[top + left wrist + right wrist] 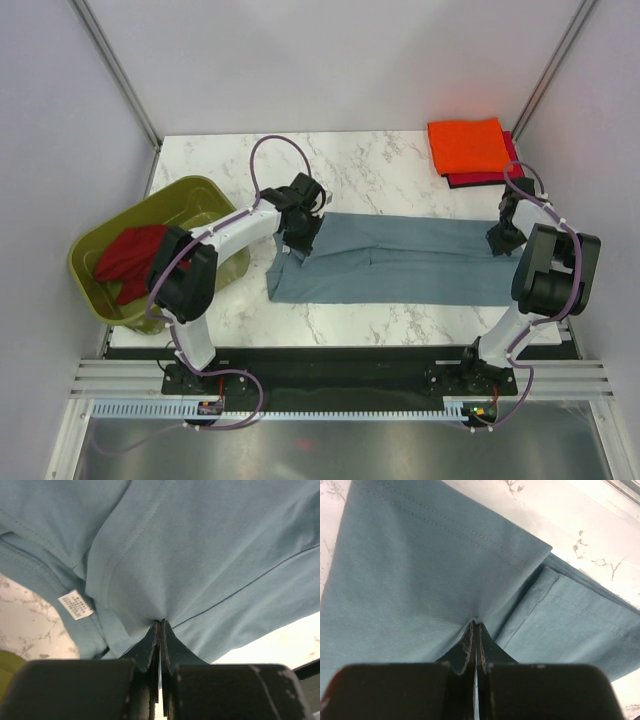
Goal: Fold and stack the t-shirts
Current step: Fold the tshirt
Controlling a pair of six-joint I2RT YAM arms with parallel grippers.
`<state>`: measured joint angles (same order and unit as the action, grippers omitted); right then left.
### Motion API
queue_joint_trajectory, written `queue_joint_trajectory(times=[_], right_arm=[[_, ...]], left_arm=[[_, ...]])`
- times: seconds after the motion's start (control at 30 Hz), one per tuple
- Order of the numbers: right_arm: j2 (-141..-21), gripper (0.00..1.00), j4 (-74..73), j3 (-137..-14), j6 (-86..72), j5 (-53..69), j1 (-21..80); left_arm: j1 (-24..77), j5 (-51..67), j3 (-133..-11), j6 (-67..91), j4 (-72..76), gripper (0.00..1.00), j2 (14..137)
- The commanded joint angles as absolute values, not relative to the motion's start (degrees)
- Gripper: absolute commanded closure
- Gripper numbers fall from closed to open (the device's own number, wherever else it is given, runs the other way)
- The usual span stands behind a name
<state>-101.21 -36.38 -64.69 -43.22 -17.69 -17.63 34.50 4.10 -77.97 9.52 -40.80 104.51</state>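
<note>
A slate blue-grey t-shirt lies stretched as a long band across the middle of the marble table. My left gripper is shut on its left end, pinching the cloth at the fingertips. Over at the right end, my right gripper is shut on the blue-grey cloth too. An orange t-shirt lies folded at the back right on top of a folded magenta-red one. A dark red t-shirt is crumpled in the tub.
An olive-green plastic tub stands at the table's left edge, close to my left arm. A white care label shows inside the blue-grey shirt. Grey walls close in the table at the back and both sides.
</note>
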Motion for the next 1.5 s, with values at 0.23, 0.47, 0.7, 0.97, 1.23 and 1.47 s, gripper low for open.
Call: queue_joint_trajectory(times=[0.23, 0.47, 0.7, 0.97, 1.23, 1.47], right_arm=[[-98.26, 1.0, -34.63, -65.74, -40.61, -20.66, -17.84], [-96.77, 1.0, -34.72, -64.95, -39.38, -20.83, -18.19], [-96.77, 1.0, -33.84, -62.23, -38.94, -20.74, -18.11], [-99.05, 1.0, -32.87, -61.61, -37.71, -21.45, -18.19], [-97.21, 0.75, -35.23, -64.33, -34.81, -18.99, -18.19], [-94.93, 0.71, -40.52, -67.41, -33.31, -14.95, -18.46]], left_arm=[[35.07, -3.6, -77.34, 9.84, -42.63, 0.98, 99.49], [35.07, -3.69, -78.48, 10.37, -43.77, 0.98, 98.17], [37.7, -1.85, -75.15, 11.69, -43.86, 0.98, 99.05], [40.17, -0.7, -72.95, 12.74, -44.21, 0.98, 100.72], [41.04, 2.28, -76.01, 12.57, -47.1, 0.61, 99.85], [39.12, 3.78, -80.77, 12.13, -47.9, 0.57, 97.91]])
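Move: Some 11 cm back from the left hand, straight behind and about 2 cm lower, lies the grey-blue t-shirt's near edge. Its label shows about 4 cm to the hand's left and 2 cm ahead, and the green bin's middle is roughly 34 cm left, level with the hand. For the right hand the near edge lies about 12 cm back and 2 cm lower, and the orange shirt stack some 27 cm ahead and 8 cm left. Keeping their pinch on the shirt's upper layer, both hands rise about 2 cm, the left easing slightly leftward first, then draw back towards the near edge and sink again. The left goes back about 5 cm, the right barely 1 cm. Both sets of fingers then open, let the cloth go and begin to lift clear. ##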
